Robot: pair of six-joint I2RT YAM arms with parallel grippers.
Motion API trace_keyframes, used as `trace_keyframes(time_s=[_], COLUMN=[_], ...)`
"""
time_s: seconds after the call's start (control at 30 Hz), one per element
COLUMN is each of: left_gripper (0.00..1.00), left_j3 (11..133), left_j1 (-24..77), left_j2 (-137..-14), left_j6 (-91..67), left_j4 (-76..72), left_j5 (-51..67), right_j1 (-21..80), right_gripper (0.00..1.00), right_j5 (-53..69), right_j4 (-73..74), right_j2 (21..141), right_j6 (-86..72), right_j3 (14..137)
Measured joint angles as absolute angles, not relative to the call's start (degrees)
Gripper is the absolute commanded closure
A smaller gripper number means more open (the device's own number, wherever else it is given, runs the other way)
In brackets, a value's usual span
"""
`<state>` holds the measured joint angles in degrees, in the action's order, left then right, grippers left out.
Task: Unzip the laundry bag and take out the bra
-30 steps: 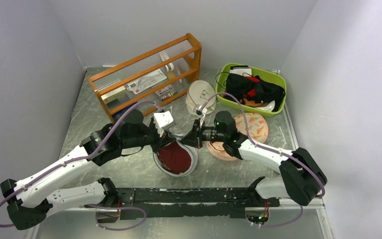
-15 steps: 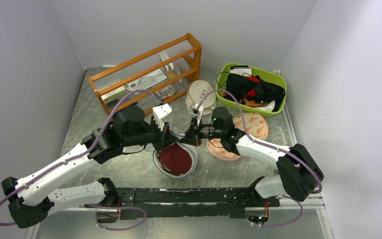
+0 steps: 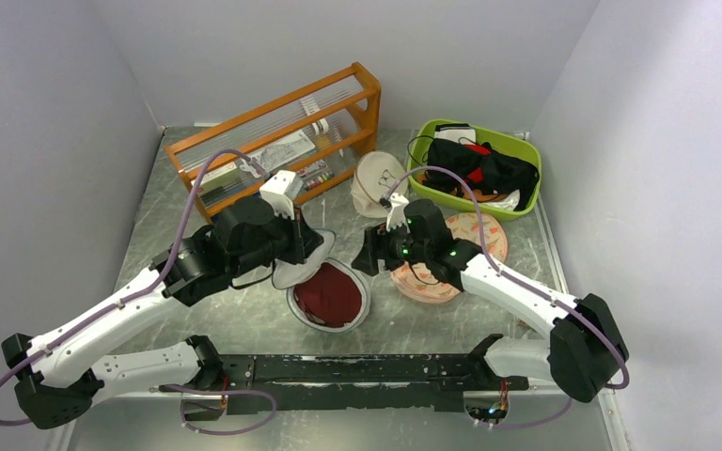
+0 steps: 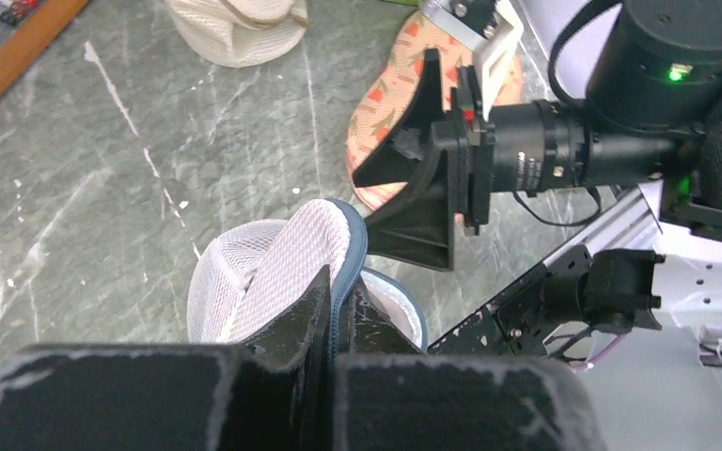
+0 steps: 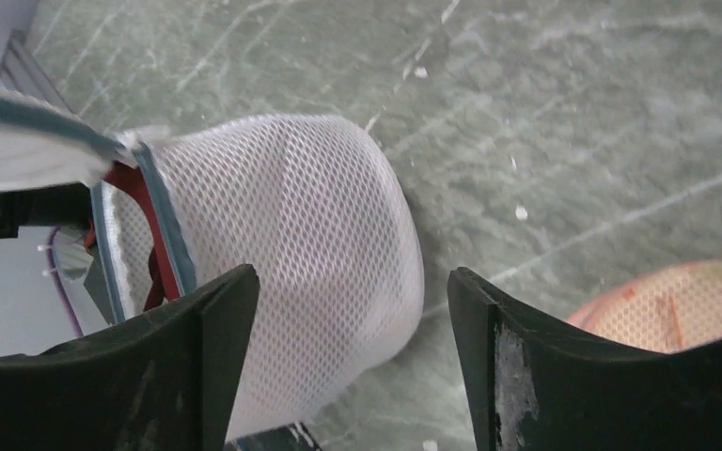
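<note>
The laundry bag [image 3: 293,303] lies mid-table, unzipped, its white mesh lid [image 3: 299,272] folded up and back. The maroon bra [image 3: 331,296] lies in the open bag. My left gripper [image 3: 314,252] is shut on the lid's blue zip edge [image 4: 348,254], holding it raised. My right gripper [image 3: 363,261] hangs just right of the bag, open, with nothing held. In the right wrist view the gripper [image 5: 353,282] frames the bag's mesh wall [image 5: 320,235] beyond its fingertips, and a strip of red bra [image 5: 147,218] shows in the zip gap.
An orange wooden rack [image 3: 282,141] stands at the back left. A green basket [image 3: 532,162] with black clothing sits at the back right. A cream pouch [image 3: 378,183] and a peach pad [image 3: 475,240] lie right of the bag. A black rail [image 3: 357,371] runs along the near edge.
My right gripper opened, let go near the bag's rim and drew back to the right. The left gripper pulled the lid toward the back of the table, so the bag gapes wider.
</note>
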<state>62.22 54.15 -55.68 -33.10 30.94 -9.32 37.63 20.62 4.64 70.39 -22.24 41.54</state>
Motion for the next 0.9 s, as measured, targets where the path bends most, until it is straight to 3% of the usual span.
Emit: trace_keyframes(time_s=[0.33, 0.63, 0.9], left_gripper=[0.93, 0.93, 0.93], left_j3=[62.5, 58.8, 57.7], left_j1=[46.5, 37.2, 35.7], left_j2=[-56.7, -54.0, -52.6], left_j6=[-35.8, -37.7, -38.9], left_j4=[32.1, 30.3, 29.8], left_j5=[-6.5, 3.6, 7.8], right_j1=[47.0, 49.5, 52.0], right_gripper=[0.07, 0.06, 0.06], right_j5=[9.6, 5.0, 4.6], right_j4=[21.0, 25.6, 24.9], right_j2=[68.9, 64.4, 61.6], right_j6=[-26.4, -30.0, -33.1], right_j3=[48.1, 48.9, 45.1])
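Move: The dark red bra lies in the open laundry bag, about 9 cm back from the right hand, 7 cm to its left and some 7 cm lower. From that hand, the raised lid stands about 11 cm left, 2 cm back and 5 cm higher, the strawberry-print bags lie 20 cm right and 2 cm back, and the cream bag 16 cm ahead and 4 cm right. The left hand has the bra about 11 cm back, 3 cm right and 20 cm below. The right hand, already off the zip and partly open, draws back about 7 cm along the right side of the bag, dipping slightly, rising a couple of centimetres and easing down again as its fingers spread almost fully, coming closer to the bra. The left hand keeps its pinch on the lid's edge and pulls it left and forward, away from the opening, by roughly 4 to 5 cm and slightly down, its wrist tilting some 10 degrees. ##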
